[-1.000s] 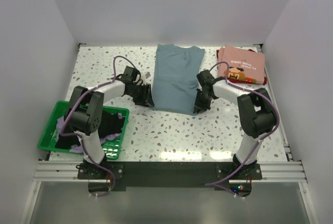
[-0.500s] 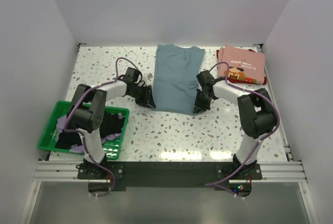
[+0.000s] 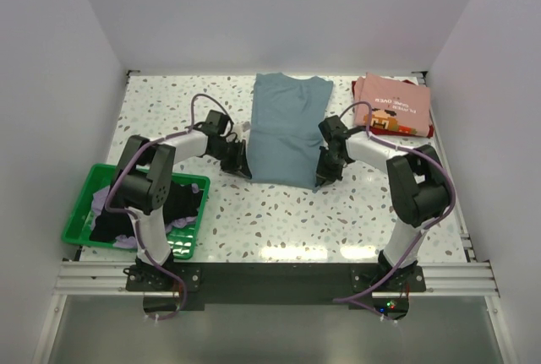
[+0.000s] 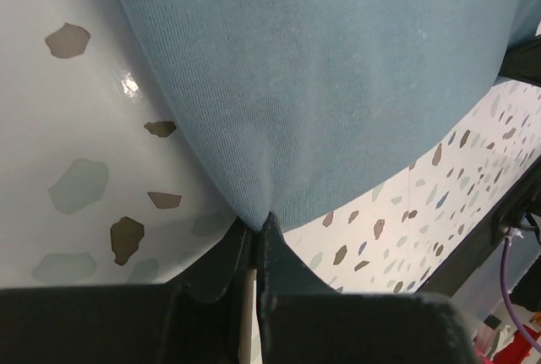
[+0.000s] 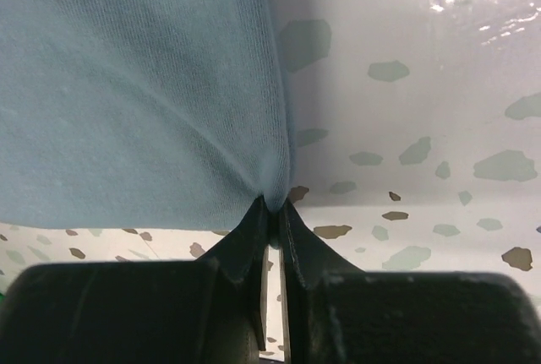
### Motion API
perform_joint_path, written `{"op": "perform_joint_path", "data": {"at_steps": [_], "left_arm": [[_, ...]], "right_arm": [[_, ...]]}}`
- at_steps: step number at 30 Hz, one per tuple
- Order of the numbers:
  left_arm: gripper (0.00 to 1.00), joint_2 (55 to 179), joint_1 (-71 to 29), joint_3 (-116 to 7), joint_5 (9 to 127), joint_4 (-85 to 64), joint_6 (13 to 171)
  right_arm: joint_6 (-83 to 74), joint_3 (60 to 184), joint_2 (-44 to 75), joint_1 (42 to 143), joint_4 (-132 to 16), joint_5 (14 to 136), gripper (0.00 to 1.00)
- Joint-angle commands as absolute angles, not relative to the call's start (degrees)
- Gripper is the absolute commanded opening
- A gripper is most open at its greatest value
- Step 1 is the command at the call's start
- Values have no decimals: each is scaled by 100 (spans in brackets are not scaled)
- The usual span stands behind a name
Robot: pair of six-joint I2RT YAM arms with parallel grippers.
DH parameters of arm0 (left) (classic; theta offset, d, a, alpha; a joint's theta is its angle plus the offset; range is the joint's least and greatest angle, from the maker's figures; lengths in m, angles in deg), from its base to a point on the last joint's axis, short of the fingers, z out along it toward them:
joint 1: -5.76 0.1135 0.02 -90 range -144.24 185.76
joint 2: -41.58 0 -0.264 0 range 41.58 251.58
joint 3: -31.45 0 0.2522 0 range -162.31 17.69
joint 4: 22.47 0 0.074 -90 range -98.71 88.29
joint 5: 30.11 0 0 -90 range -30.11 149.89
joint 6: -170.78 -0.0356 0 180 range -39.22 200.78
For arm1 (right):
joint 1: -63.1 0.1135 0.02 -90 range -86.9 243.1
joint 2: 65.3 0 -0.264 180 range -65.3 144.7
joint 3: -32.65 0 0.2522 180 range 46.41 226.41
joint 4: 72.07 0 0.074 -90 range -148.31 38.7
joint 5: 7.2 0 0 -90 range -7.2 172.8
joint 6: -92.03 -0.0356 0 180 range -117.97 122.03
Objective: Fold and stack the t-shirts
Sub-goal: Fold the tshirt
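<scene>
A grey-blue t-shirt [image 3: 287, 127] lies as a long folded strip in the middle of the table, running from the back edge toward me. My left gripper [image 3: 243, 170] is shut on its near left corner [image 4: 262, 203], and my right gripper [image 3: 321, 180] is shut on its near right corner [image 5: 272, 187]. Both pinched corners are drawn up into small peaks between the black fingertips. A folded pink t-shirt [image 3: 391, 105] with a small printed graphic rests on a dark red one at the back right. Black and lavender t-shirts [image 3: 161, 208] lie crumpled in the basket.
A green plastic mesh basket [image 3: 80, 212] stands at the near left beside the left arm's base. White walls close in the speckled table [image 3: 279, 220] on three sides. Purple cables loop off both arms.
Both grippers have closed on the near corners of the grey-blue t-shirt. The left gripper slid slightly toward me onto the hem; the right one barely shifted. The near hem is slightly gathered.
</scene>
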State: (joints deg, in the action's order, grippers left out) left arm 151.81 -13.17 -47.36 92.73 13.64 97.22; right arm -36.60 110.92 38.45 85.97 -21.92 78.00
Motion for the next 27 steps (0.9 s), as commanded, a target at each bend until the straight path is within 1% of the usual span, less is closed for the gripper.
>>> {"op": "perform_joint_path", "data": {"at_steps": [1,5,11,13,16,17,19,20,21,23,27], "left_arm": [[0,15118,-1375,-4699,8512,1915,9273],[0,15030,-1375,-4708,8178,1968,9238],[0,14977,-1375,-4699,8010,1994,9238],[0,14942,-1383,-4691,8019,1976,9247],[0,14811,-1384,-4664,8439,1889,9325],[3,14775,-1384,-4647,8554,1845,9421],[18,14705,-1384,-4594,8739,1713,9510],[23,14653,-1392,-4550,8783,1695,9536],[33,14626,-1410,-4550,8766,1704,9528],[40,14634,-1401,-4532,8775,1721,9502],[44,14678,-1419,-4506,8766,1757,9501]], "right_arm": [[-3656,10846,3772,8647,-1551,8428,0],[-3647,10854,3701,8639,-1375,8622,0],[-3612,10951,3710,8639,-1287,8693,0],[-3620,10969,3718,8639,-1287,8667,0],[-3612,10986,3754,8630,-1383,8597,0],[-3620,10995,3754,8639,-1392,8579,0],[-3620,11013,3780,8630,-1401,8553,0],[-3620,11021,3780,8639,-1418,8544,0],[-3620,11030,3780,8630,-1418,8544,0],[-3620,11039,3780,8639,-1427,8535,0],[-3620,11013,3780,8639,-1445,8517,0]]}}
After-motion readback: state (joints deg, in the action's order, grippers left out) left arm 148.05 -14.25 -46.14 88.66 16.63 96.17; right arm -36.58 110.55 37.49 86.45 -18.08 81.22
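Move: The tshirt lies flat ahead, its near-left corner already pinched in my left fingers and its near-right corner in my right. Its middle is about 14 cm ahead and 10 cm right of my left hand, and some 15 cm ahead and 6 cm left of my right. The green crate stands roughly 25 cm left of my left hand and 9 cm back; the flat box is about 23 cm ahead and 18 cm right of my right hand. I pull the near edge taut between my two hands: my right draws its pinched corner back and to the right, a little over 1 cm each way, while my left eases its corner about 1 cm left, both low at the table. Then my left fingers open to nearly half and let go, lifting just under 1 cm and edging slightly back; my right keeps its pinch. ##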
